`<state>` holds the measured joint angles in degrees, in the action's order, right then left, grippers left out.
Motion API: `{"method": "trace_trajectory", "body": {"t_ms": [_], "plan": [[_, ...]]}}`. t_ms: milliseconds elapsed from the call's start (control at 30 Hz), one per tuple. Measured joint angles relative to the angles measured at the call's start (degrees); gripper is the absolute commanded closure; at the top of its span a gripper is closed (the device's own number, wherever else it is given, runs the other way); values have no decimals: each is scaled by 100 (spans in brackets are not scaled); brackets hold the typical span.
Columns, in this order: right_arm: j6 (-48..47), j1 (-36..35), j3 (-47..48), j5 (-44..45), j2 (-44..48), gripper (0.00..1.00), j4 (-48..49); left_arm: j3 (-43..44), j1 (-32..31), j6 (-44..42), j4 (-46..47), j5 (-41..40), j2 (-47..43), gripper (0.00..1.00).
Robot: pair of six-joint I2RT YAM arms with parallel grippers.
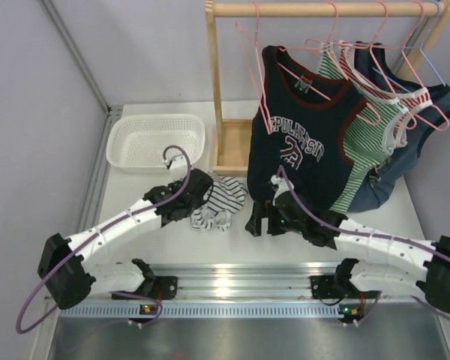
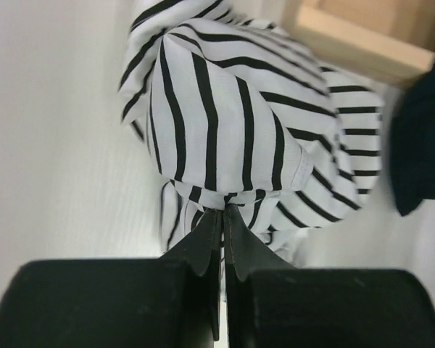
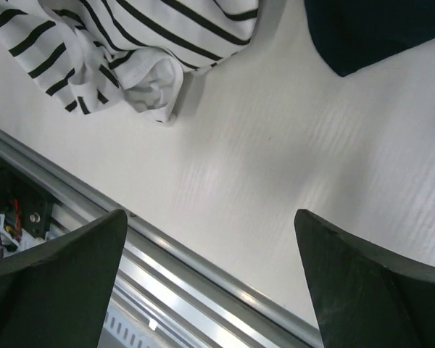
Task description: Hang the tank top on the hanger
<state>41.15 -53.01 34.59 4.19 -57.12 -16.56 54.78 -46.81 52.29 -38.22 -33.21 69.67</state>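
Observation:
The tank top [image 1: 223, 196], white with thin dark stripes, lies bunched on the white table just in front of the rack's wooden foot. My left gripper [image 1: 202, 198] is shut on a fold at its left side. In the left wrist view the fingertips [image 2: 224, 210] pinch the striped tank top [image 2: 232, 123], which bulges up beyond them. My right gripper [image 1: 256, 223] hovers open to the right of the heap. Its wrist view shows bare table and the metal rail between the gripper's [image 3: 210, 214] wide jaws, with the tank top [image 3: 116, 43] at the upper left. An empty pink hanger [image 1: 253, 75] hangs on the rail.
A wooden rack [image 1: 216, 82] stands at the back, carrying a navy lettered top [image 1: 304, 142], a green-striped top [image 1: 367, 127] and a light blue hanger [image 1: 435, 67]. A white basket [image 1: 156, 141] sits at the back left. An aluminium rail [image 1: 232, 279] runs along the near edge.

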Motion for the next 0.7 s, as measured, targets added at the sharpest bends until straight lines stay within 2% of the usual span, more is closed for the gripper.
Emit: {"method": "trace_trajectory", "body": {"t_ms": [167,233,333,433,567,700], "plan": [[402,-426,-4,289,-920,12,621,-715,131,562,-15,103,-575,98],[533,-437,2,363,-1263,18,876,-839,140,669,2,177,-826,87],[682,-466,94,463,-1753,26,1067,-918,140,756,-7,251,-1027,63],[804,-544,319,551,-2223,31,1263,-933,140,787,-33,310,-1099,53],[1005,-662,531,649,-2549,32,1547,-925,140,715,-127,372,-1263,48],[1193,-802,562,820,-2605,32,1700,-745,140,450,-348,518,-1316,51]]}}
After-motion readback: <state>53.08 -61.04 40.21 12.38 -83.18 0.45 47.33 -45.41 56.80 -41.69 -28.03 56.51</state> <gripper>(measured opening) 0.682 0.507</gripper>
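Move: In the shut left fingers is a fold of the striped tank top, whose middle lies about 4 cm to the right, 1 cm back and 7 cm below; the stand's wooden base is some 16 cm ahead and 9 cm right. From the open right hand, the tank top's middle lies roughly 13 cm left, 6 cm ahead and 8 cm lower; the hanging navy top's hem corner is about 7 cm ahead and 1 cm right. Lowering the fold about 2 cm while easing back and left, the left hand then opens halfway, lets the tank top go and draws farther back, about 4 cm in all, rising to its starting height. The right hand sweeps about 8 cm left and 5 cm down, slightly forward, towards the near right part of the tank top, its fingers narrowing to about two thirds open. ##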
